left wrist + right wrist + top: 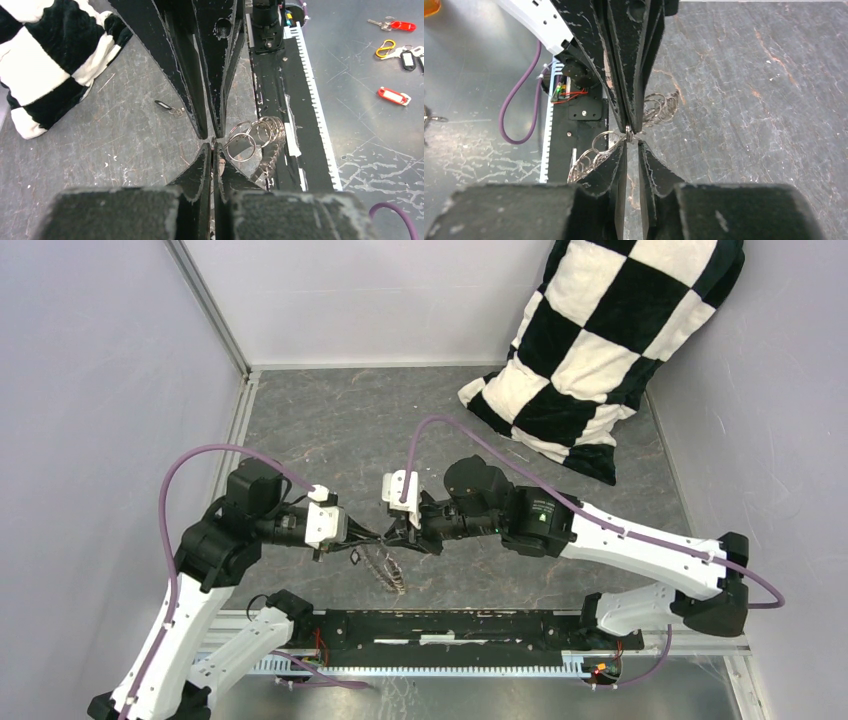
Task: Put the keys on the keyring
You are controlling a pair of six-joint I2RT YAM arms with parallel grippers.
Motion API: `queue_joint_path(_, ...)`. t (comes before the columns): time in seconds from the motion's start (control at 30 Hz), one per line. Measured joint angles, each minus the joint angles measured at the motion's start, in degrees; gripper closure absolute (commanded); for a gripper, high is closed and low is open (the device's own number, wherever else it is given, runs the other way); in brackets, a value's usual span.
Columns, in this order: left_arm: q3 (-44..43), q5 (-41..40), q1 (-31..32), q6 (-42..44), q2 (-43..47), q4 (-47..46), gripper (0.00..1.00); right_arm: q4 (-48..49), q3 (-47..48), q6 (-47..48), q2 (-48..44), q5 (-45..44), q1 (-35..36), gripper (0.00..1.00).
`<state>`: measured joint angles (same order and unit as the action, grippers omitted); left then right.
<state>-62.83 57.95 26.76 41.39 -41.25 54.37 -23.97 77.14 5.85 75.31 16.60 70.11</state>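
The keyring [392,572] hangs between my two grippers above the table; several small silvery rings [260,135] fan out along it. My left gripper [372,537] is shut on the ring's wire, with its tips pinched together [213,146]. My right gripper [398,537] faces it tip to tip. The right jaws stand slightly apart [631,144], and the wire sits just past their tips. One key [167,106] with a black head lies loose on the table, on the far side of the grippers. The ring's loops [591,155] sag to the left in the right wrist view.
A black-and-white checked pillow [600,350] leans in the back right corner. The black rail [470,625] runs along the table's near edge. Beyond it, on a lower surface, lie red tags [394,96] and an orange clip [385,49].
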Motion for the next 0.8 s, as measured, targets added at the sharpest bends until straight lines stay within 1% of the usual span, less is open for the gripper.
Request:
queue_joint_path(0.03,-0.2,-0.2,0.0,0.0,-0.1,0.0,0.98,0.9,-0.8,-0.2,-0.5,-0.5,0.0,0.8)
queue_joint_path(0.1,-0.7,-0.8,0.0,0.0,-0.2,0.3,0.98,2.6,-2.4,-0.7,-1.7,-1.5,-0.2,0.73)
queue_joint_path(0.3,-2.5,-0.8,0.0,0.0,-1.1,1.3,0.98,7.0,-5.7,-2.3,-5.5,-3.2,-1.8,0.6)
queue_joint_path(0.4,-2.6,-0.2,0.0,-0.1,-1.0,1.1,0.98,9.2,-6.5,-3.1,-6.5,-3.2,-2.5,0.57)
queue_joint_path(0.47,-2.6,0.6,0.0,-1.2,-0.8,0.1,0.98,12.1,-8.8,-3.7,-8.0,-3.2,-2.8,0.56)
queue_joint_path(0.53,-2.3,1.4,0.0,-4.2,0.2,-2.9,0.98,16.4,-13.1,-4.7,-10.3,-2.8,-2.9,0.56)
queue_joint_path(0.67,-0.4,2.8,0.0,-12.9,2.8,-11.6,0.98,25.4,-22.8,-7.8,-14.7,-1.4,-2.9,0.55)
queue_joint_path(0.8,3.0,4.0,0.0,-22.8,5.2,-22.0,0.98,36.6,-30.5,-11.4,-17.0,-0.4,-2.9,0.55)
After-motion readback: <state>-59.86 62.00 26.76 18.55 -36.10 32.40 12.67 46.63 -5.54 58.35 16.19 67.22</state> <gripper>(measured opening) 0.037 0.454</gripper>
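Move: The left fingers already pinch one small ring of the keyring; its disc hangs with its middle about 5 cm below and some 2 cm back of them, level sideways. From the right hand, parted around that spot almost tip to tip, the disc's middle is likewise 5 cm down, 2 cm back and about 1 cm left. The loose key with the black tag lies on the table, roughly 10 cm ahead, 18 cm right and 28 cm below the right hand. Upward, slowly at first and then faster, the left hand lifts the keyring about 5 cm by its pinched small ring, drifting slightly right and tipping its fingers up. Having already let go, the right hand withdraws some 3 cm to the right, first arcing forward and up, then coming back down; its fingers spread to nearly half open while the wrist tips them up about 20 degrees to near level. ##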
